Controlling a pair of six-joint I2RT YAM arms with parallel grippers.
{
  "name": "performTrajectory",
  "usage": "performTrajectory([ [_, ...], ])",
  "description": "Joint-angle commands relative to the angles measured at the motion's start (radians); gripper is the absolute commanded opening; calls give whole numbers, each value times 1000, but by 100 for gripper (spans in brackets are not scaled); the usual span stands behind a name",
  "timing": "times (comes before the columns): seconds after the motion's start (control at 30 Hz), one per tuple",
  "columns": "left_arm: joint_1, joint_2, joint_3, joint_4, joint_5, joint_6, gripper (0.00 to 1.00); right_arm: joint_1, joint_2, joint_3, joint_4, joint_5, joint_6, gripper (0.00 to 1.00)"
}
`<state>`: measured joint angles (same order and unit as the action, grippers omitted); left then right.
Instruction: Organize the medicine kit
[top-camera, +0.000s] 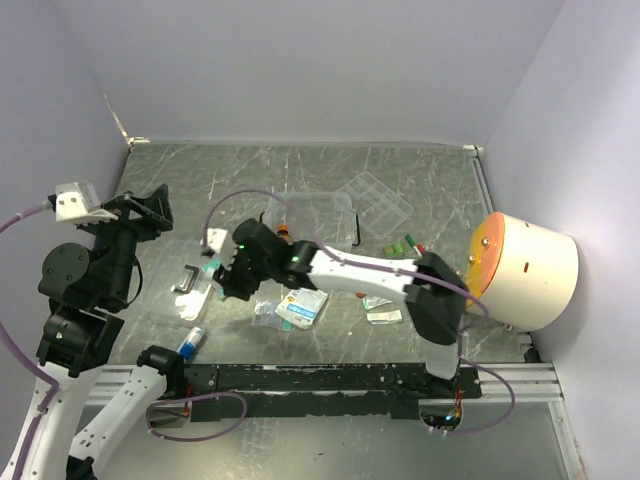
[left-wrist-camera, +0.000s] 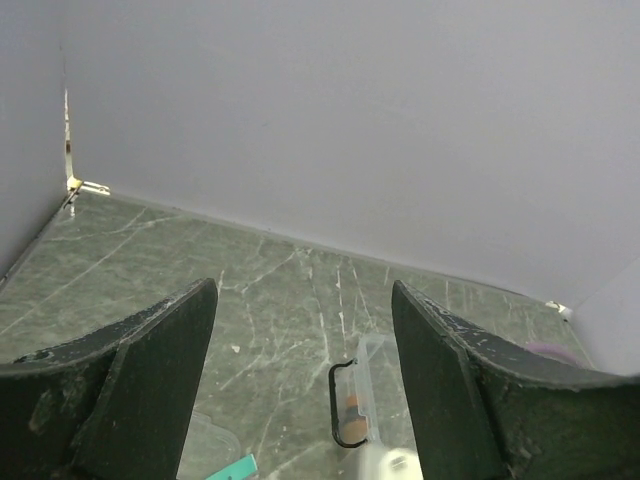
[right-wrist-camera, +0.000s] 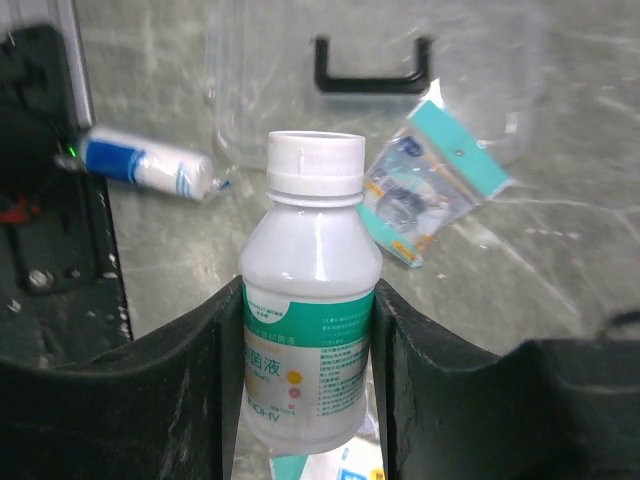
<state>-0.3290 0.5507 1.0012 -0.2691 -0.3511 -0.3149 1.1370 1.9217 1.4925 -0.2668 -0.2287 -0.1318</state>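
Observation:
The medicine kit (top-camera: 318, 212), a clear box with black side handles, stands at mid-table with an orange item inside. It also shows low in the left wrist view as the medicine kit (left-wrist-camera: 366, 385), seen end-on. My right gripper (top-camera: 224, 272) is left of the box, above the table. In its wrist view the right gripper (right-wrist-camera: 305, 295) is shut on a white bottle (right-wrist-camera: 310, 300) with a green label and a white cap. My left gripper (top-camera: 150, 207) is raised at the far left. The left gripper (left-wrist-camera: 303, 292) is open, with nothing between its fingers.
A clear lid with a black handle (right-wrist-camera: 372, 72) lies left of the box. A blue-and-white roll (top-camera: 192, 340) lies near the front rail. Packets (top-camera: 300, 308) lie in front of the box. A compartmented tray (top-camera: 377, 200) lies at the back. An orange-faced white drum (top-camera: 525, 270) stands at the right.

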Motion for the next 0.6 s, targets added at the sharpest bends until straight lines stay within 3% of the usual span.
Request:
performTrajectory([
  [0.0, 5, -11, 38, -71, -30, -56, 81, -23, -196, -163, 298, 107, 256, 28],
  [0.07, 5, -20, 36, -116, -30, -108, 80, -34, -278, -264, 343, 250, 394, 31],
  [0.17, 5, -45, 47, -228, -51, -237, 80, -82, -377, -327, 269, 396, 625, 31],
  [0.37, 5, -126, -31, -314, 67, -310, 81, -118, -450, -262, 20, 552, 734, 30],
  [0.57, 5, -127, -101, -263, 178, -237, 81, -310, -443, -279, -4, 413, 864, 29],
])
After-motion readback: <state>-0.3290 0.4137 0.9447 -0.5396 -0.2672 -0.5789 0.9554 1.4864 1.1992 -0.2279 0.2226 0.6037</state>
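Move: The medicine bottle is already in the right fingers, clear of the table. The clear box it is taken to has its middle about 16 cm ahead, 18 cm to the right and 8 cm below; the brown bottle inside lies some 14 cm ahead and 11 cm right. The teal packet is about 4 cm ahead and 3 cm left, the white-blue packet 2 cm back and 15 cm right, both 12 cm down. From the left hand the box is some 11 cm ahead, 29 cm right and 37 cm below. The white bottle, still gripped between the right fingers, first goes mostly up, then swings right and forward towards the box's near left side, about 13 cm right and some 9 cm each forward and up in all, while the wrist turns clockwise roughly 55 degrees. The open left hand sinks about 6 cm and draws back a little, tipping slightly nose-down. ##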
